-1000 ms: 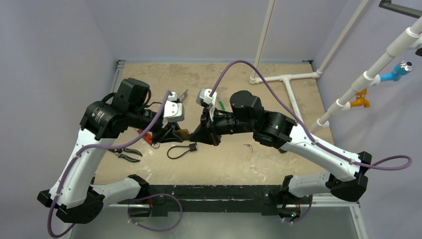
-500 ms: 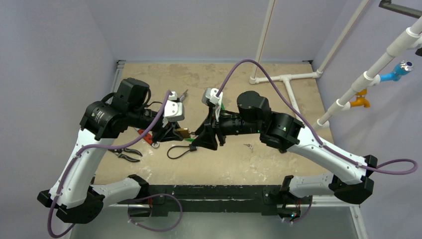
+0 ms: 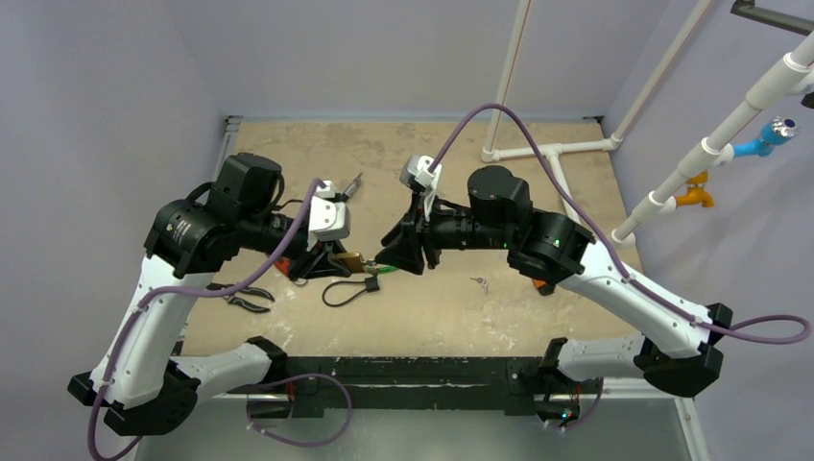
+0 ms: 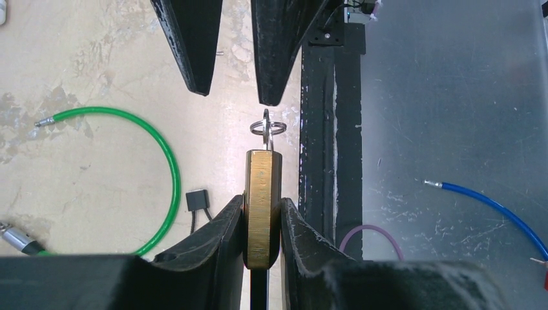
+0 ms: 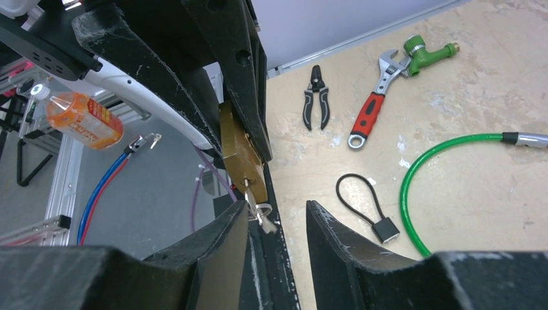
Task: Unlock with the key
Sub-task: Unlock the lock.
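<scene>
A brass padlock point(image 4: 262, 206) is clamped between the fingers of my left gripper point(image 4: 262, 201), held above the table's near edge. A small silver key point(image 4: 266, 129) on a ring sticks out of its keyhole end. In the right wrist view the padlock point(image 5: 240, 155) and key point(image 5: 258, 208) sit just off my right gripper point(image 5: 276, 206), with the key ring beside its left finger. The right jaws stand apart and hold nothing. From above, the left gripper point(image 3: 338, 259) and right gripper point(image 3: 389, 261) face each other. The shackle is hidden.
On the table lie a green cable loop point(image 5: 413, 187), a small black lock with a cord loop point(image 5: 384, 229), a red-handled wrench point(image 5: 368, 116), black pliers point(image 5: 316, 103) and a green hose fitting point(image 5: 426, 48). A white pipe frame point(image 3: 547, 154) stands at the back right.
My right gripper was shut at the padlock's key end; it has opened, let go and drawn back to the right. The left gripper still holds the padlock and has shifted slightly.
</scene>
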### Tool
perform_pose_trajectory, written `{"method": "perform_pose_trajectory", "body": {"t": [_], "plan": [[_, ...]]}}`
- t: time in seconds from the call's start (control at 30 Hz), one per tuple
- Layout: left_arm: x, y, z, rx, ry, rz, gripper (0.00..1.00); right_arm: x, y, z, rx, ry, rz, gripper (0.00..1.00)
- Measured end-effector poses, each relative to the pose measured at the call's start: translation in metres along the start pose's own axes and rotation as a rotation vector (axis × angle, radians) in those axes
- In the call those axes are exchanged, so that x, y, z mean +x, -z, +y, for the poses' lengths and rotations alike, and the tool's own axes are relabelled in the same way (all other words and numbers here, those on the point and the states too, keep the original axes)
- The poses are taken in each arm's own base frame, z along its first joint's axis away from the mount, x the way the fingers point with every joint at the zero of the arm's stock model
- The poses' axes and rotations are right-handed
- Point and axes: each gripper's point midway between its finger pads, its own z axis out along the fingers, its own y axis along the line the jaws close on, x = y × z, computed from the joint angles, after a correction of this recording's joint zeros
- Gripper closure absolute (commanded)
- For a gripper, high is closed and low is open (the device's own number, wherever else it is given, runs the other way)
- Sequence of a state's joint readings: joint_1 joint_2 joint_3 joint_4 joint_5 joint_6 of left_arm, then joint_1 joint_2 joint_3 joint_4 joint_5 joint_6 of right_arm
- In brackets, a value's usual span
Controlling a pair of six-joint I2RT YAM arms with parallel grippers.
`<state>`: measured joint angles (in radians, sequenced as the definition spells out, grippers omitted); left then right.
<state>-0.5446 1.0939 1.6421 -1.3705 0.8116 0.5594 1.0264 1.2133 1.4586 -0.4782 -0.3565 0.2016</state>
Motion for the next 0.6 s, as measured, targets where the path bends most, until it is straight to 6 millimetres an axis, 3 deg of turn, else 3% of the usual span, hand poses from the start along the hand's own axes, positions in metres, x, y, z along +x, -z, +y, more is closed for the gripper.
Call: {"method": "perform_pose_trajectory", "body": {"t": [0.13,0.37,0.43,0.53,0.6], "plan": [[0.0,0.0,0.0,-0.001,-0.001,-0.001,1.0,-0.001,-0.003,0.004,-0.029,-0.003,-0.001,0.58],[-0.001,0.0,0.0,-0.001,0.0,-0.002,1.0,-0.001,-0.006,0.013,-0.085,-0.007,-0.005,0.69],[-0.001,0.0,0.0,-0.002,0.0,-0.002,1.0,0.001,-0.008,0.014,-0.1,-0.012,0.001,0.77],[-0.001,0.0,0.0,-0.003,0.003,-0.003,1.0,0.006,-0.015,0.014,-0.116,-0.023,0.021,1.0],[0.0,0.001,0.001,-0.008,0.007,0.002,1.0,0.009,-0.02,0.014,-0.126,-0.035,0.034,1.0]]}}
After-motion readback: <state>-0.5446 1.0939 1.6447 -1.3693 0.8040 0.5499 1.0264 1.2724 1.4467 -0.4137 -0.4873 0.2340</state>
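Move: Sticking out of the lock's end face, the key lies some 3 cm to the left of the open right hand, about 1 cm back and 1 cm lower; the lock body is about 3 cm farther left than the key. On the table roughly 35 cm below, the black cable loop lies about 6 cm ahead and 9 cm left of the right hand. The left hand has the key about 4 cm to its right, level fore and aft, 3 cm below. Closing in on the key again, the right hand goes left and back towards the lock's face, then dips about 1 cm over the last stretch, some 3 cm in all, swinging roughly 5 to 10 degrees counter-clockwise. Its part-open fingers stay apart on the way in, then shut and pinch the key's head right at the lock, while the left hand holds the lock still. ##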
